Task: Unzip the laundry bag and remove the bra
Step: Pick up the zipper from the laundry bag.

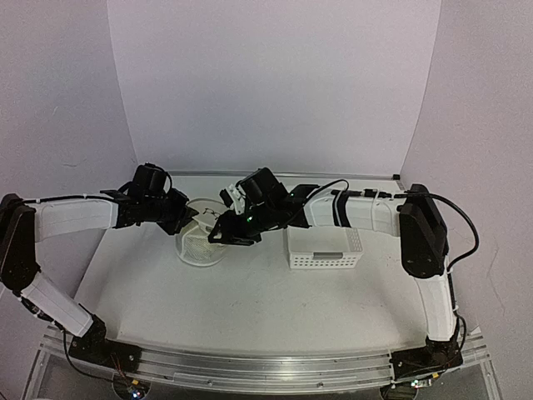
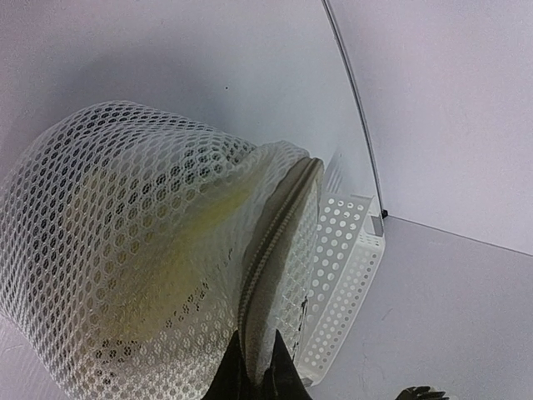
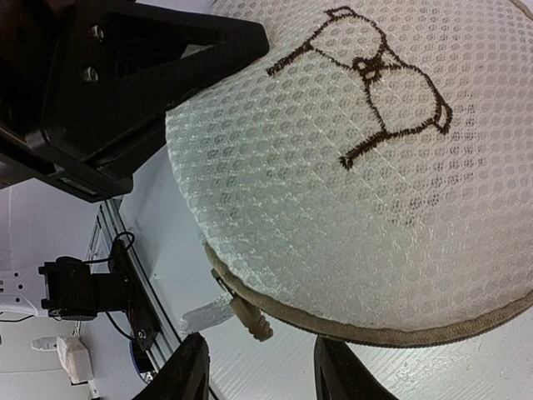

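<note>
The laundry bag [image 1: 202, 237] is a round white mesh drum on the table between my two grippers. My left gripper [image 2: 256, 340] is shut on its beige zipper seam [image 2: 279, 225] at the rim. Yellow fabric of the bra [image 2: 196, 229] shows faintly through the mesh, inside the bag. In the right wrist view the bag's flat face carries a dark brown bra drawing [image 3: 375, 79]. The beige zipper pull [image 3: 251, 317] hangs from the rim just ahead of my right gripper [image 3: 262, 354]. That gripper's jaws stand apart with nothing between them.
A white perforated plastic basket [image 1: 325, 248] stands right of the bag, under the right forearm. It also shows behind the bag as the basket [image 2: 350, 275]. The left gripper's black body [image 3: 125, 83] sits close above the bag. The table's metal front rail [image 1: 250, 367] runs along the near edge.
</note>
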`<move>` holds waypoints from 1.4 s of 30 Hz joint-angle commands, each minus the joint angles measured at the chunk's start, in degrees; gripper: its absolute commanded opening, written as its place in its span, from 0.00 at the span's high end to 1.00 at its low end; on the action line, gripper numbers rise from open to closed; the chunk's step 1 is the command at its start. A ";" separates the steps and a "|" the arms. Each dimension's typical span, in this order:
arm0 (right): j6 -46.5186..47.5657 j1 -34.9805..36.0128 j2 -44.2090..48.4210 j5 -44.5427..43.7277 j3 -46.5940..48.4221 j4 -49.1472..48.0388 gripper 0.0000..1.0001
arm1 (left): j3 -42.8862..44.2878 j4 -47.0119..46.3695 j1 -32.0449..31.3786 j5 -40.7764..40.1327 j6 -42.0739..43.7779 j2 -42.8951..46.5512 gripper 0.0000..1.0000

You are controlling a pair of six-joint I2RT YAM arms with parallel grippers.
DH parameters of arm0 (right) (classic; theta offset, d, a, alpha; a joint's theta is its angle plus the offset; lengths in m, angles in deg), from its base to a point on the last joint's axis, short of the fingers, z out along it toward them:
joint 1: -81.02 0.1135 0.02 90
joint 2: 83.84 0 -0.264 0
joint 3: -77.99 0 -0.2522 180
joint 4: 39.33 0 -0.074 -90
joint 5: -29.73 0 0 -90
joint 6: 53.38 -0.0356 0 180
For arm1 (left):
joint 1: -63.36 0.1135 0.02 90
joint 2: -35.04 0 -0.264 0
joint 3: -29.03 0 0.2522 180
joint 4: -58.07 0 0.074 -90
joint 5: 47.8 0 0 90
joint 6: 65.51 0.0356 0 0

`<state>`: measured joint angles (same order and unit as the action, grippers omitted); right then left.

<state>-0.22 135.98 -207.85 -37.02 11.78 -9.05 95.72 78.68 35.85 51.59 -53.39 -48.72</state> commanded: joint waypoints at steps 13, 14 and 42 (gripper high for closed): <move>-1.04 0.24 0.20 -1.27 2.68 -1.55 0.60 | 2.89 -3.51 -2.03 1.86 -0.61 -1.18 1.00; -0.90 0.24 0.31 -1.34 2.63 -1.58 0.61 | 2.96 -3.51 -2.07 1.97 -0.64 -1.31 1.00; 1.31 0.16 5.30 -4.26 -2.66 -3.07 1.00 | 2.70 -3.60 -2.90 3.18 1.97 -2.10 1.00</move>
<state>-0.28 136.08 -207.69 -39.40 10.62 -10.12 95.98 77.22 33.34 53.18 -53.09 -50.65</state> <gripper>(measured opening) 0.046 0.037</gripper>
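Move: Just beyond the right fingertips hangs the zipper pull of the laundry bag, about 2 cm to that hand's left and level with it both in height and fore-and-aft. The embroidered lid's middle lies some 6 cm ahead and 2 cm left of the hand, the mesh body 3 cm ahead, 4 cm left and 6 cm below. From the left hand, which already grips the zipped rim, the pull is about 6 cm back and 2 cm right, 1 cm lower. Carrying the bag to the right by its rim, the left hand goes about 2.5 cm towards the right hand, easing slightly back and turning a few degrees clockwise, its grip kept. The right hand stays almost in place, half open at first, then shuts its fingers, mostly late on, and pinches the zipper pull between its tips. ##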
